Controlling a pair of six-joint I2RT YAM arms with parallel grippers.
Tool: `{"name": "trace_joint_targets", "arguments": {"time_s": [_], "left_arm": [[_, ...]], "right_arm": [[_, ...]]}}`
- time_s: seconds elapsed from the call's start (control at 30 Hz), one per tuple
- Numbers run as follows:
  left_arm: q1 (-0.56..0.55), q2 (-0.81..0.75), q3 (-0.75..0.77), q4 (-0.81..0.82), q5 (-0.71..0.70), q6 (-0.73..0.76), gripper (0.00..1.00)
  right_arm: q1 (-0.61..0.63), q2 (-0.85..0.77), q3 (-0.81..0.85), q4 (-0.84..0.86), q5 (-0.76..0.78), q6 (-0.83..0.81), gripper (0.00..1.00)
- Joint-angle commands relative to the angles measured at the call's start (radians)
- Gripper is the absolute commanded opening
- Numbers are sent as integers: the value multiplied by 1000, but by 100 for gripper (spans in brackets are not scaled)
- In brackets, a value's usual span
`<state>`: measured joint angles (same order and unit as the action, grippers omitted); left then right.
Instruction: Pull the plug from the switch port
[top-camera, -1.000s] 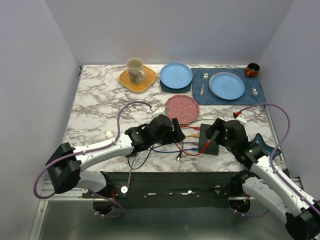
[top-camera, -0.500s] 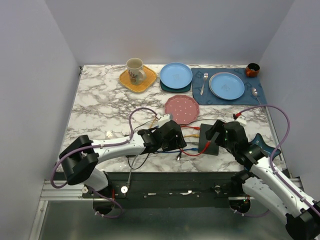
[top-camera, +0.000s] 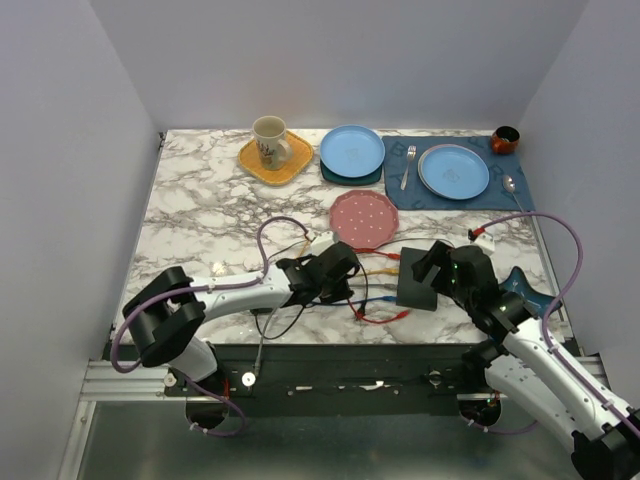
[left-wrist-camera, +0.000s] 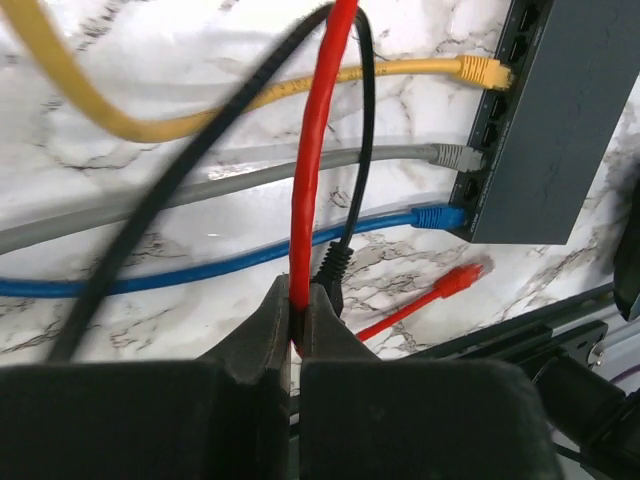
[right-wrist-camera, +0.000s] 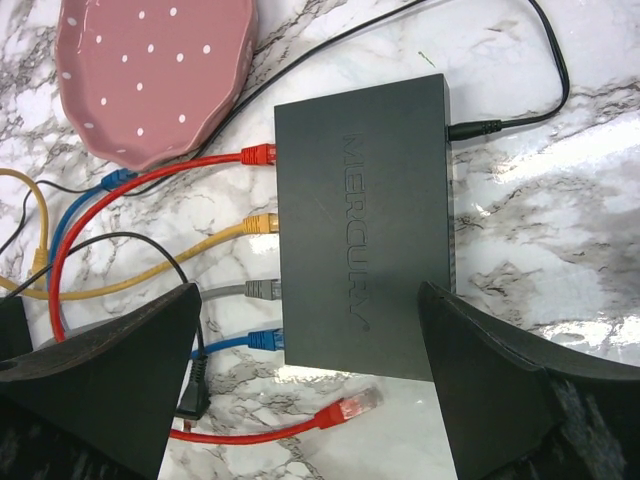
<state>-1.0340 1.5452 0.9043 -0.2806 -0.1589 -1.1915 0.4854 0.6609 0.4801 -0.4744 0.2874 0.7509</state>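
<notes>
The black switch lies flat on the marble; it also shows in the top view and the left wrist view. A red, a yellow, a grey and a blue plug sit in its sockets. A second red plug lies loose on the table beside the switch's near corner, and shows in the left wrist view. My left gripper is shut on that red cable, left of the switch. My right gripper is open, its fingers either side of the switch.
A pink dotted plate lies just behind the switch. A black power lead runs from the switch's far side. A thin black cable crosses the others. A mug, plates, a placemat with cutlery and a small bowl stand at the back.
My left gripper has pulled back to the left with the red cable. The red plug has come out of the switch and lies loose. The switch, tilted before, now lies flat.
</notes>
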Motion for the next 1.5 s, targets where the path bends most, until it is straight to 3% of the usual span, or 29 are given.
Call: {"name": "trace_joint_targets", "arguments": {"time_s": [0.0, 0.57, 0.9, 1.17, 1.47], "left_arm": [[29, -102, -54, -28, -74, -11, 0], [209, -506, -315, -143, -96, -74, 0], [230, -720, -341, -343, -140, -114, 0], [337, -922, -346, -486, -151, -128, 0], [429, -968, -259, -600, -212, -63, 1]], "right_arm": [[5, 12, -15, -29, 1, 2, 98], [5, 63, -5, 2, -22, 19, 98], [5, 82, -17, 37, -59, 34, 98], [5, 86, -38, 71, -100, 36, 97], [5, 166, -40, 167, -223, -10, 92]]}}
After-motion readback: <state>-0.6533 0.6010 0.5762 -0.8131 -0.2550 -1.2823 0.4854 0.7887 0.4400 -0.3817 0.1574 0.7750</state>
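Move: Lying roughly 12 cm ahead and 8 cm to the right of the left hand, the red plug sits in the switch's far port; that hand already has the red cable pinched just above the table. The switch's middle is about 7 cm ahead and 13 cm right of the hand, the loose red plug 9 cm right and 1 ahead, the pink plate 18 ahead and 2 right. From the right hand the plugged-in red plug is some 5 cm ahead, 5 left and 6 below. Hauling the pinched red cable to the left, the left hand sweeps about 21 cm away from where the switch lay, rising some 5 cm as it goes and turning roughly 30 degrees counter-clockwise, with its fingers staying shut. The empty right hand stays open, sinking about 3 cm and drifting a little left over the table without gripping anything. ##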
